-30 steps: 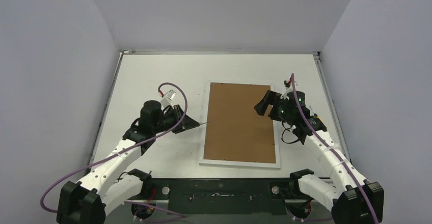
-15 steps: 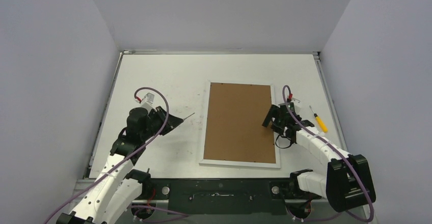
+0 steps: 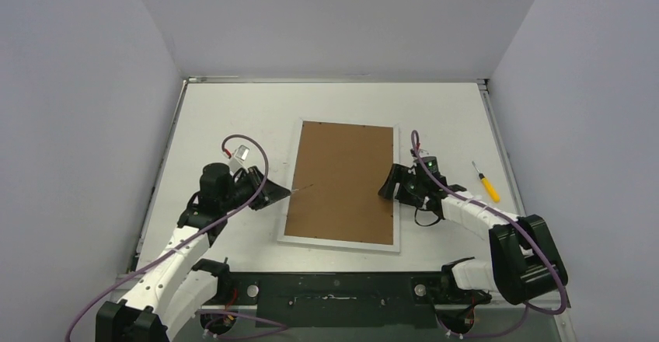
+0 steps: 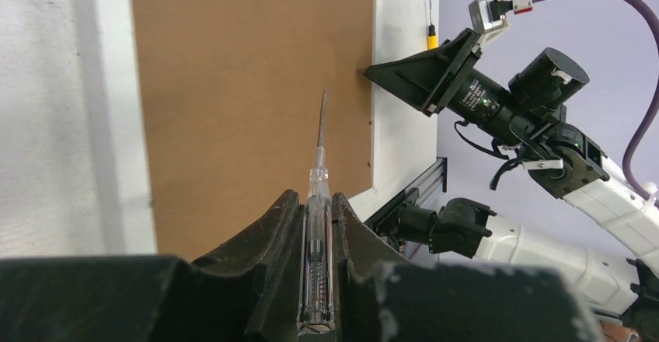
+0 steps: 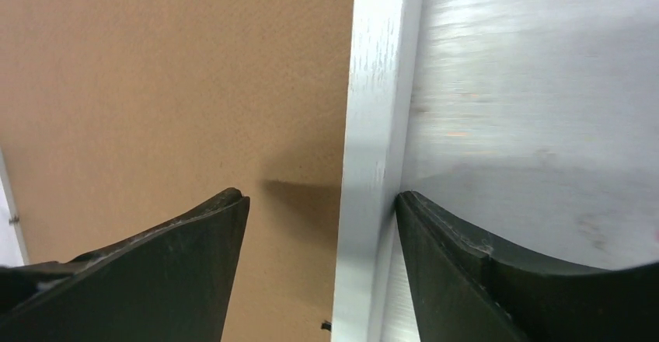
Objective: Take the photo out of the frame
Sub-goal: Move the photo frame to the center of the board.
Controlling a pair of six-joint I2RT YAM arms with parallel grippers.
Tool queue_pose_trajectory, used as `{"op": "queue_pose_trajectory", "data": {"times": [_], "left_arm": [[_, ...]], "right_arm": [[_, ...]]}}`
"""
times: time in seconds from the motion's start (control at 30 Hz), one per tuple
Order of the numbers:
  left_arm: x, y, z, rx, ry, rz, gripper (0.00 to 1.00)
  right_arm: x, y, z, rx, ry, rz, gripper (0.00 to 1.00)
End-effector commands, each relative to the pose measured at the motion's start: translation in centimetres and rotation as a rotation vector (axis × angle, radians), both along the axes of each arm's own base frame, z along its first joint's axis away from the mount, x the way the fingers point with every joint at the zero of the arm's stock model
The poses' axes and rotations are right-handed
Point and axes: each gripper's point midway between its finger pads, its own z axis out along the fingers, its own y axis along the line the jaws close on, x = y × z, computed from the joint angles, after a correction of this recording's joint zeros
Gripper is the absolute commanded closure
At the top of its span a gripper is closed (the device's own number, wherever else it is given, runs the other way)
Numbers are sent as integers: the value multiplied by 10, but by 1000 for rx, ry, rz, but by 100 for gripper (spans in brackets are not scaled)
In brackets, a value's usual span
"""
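Observation:
The frame (image 3: 339,128) lies face down mid-table, its brown back (image 4: 249,85) up inside a narrow white border (image 5: 373,163). The photo is hidden. My left gripper (image 3: 281,193) is shut on a clear-handled screwdriver (image 4: 319,264); its thin tip (image 3: 309,186) reaches over the frame's left part. My right gripper (image 3: 386,187) is open astride the frame's right border. In the right wrist view one finger (image 5: 179,256) is over the brown back, and the other finger (image 5: 482,272) is against the border's outer side.
A yellow-handled screwdriver (image 3: 487,183) lies on the table to the right of the right arm. Small metal tabs sit along the back's edges. Grey walls close in the table on three sides.
The frame has slid left across the table with the right gripper at its right edge. The right jaws have narrowed somewhat. The left gripper has moved right, bringing the screwdriver tip over the brown back.

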Motion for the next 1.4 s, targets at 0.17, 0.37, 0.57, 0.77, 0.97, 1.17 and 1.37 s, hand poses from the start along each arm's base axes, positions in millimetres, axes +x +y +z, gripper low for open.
{"op": "queue_pose_trajectory", "data": {"times": [0.17, 0.37, 0.57, 0.77, 0.97, 1.17, 1.37], "left_arm": [[-4, -35, 26, -74, -100, -109, 100], [-19, -86, 17, -81, -56, -250, 100], [-25, -124, 5, -85, 4, -348, 100], [-23, -149, -4, -74, 52, -402, 100], [-18, -160, -20, -59, 130, -407, 100], [-19, -166, -28, -39, 167, -418, 100], [-22, -172, -38, 12, 196, -441, 100]], "right_arm": [[8, 45, 9, 68, -78, 90, 30], [12, 35, 16, 62, -136, 92, 25], [14, 24, 17, 128, -140, 82, 39], [10, 27, 12, 152, -140, 133, 45], [5, 25, -3, 138, -105, 159, 60], [4, 22, -10, 154, -96, 140, 69], [6, 20, -8, 148, -123, 130, 74]]}}
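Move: The right hand straddles the photo frame's right rail near its middle, with the outer finger already against it; the rail's gripped spot lies about 1 cm to the right and 1 cm below. The centre of the brown backing is some 14 cm left and 3 cm ahead, the yellow screwdriver roughly 28 cm right and 5 cm ahead, both near table level. From the left hand, that rail spot lies about 32 cm right, 3 cm ahead and 12 cm below. Still bearing on the frame's right rail with its outer finger, the right hand pushes it left nearly 4 cm, eases back about 2 cm, then closes from wide open to pinch the rail between both fingers, tilting some 10 degrees. The left hand, keeping the clear screwdriver, swings about 16 cm right and 5 cm down over the backing, slightly back, turning clockwise. ##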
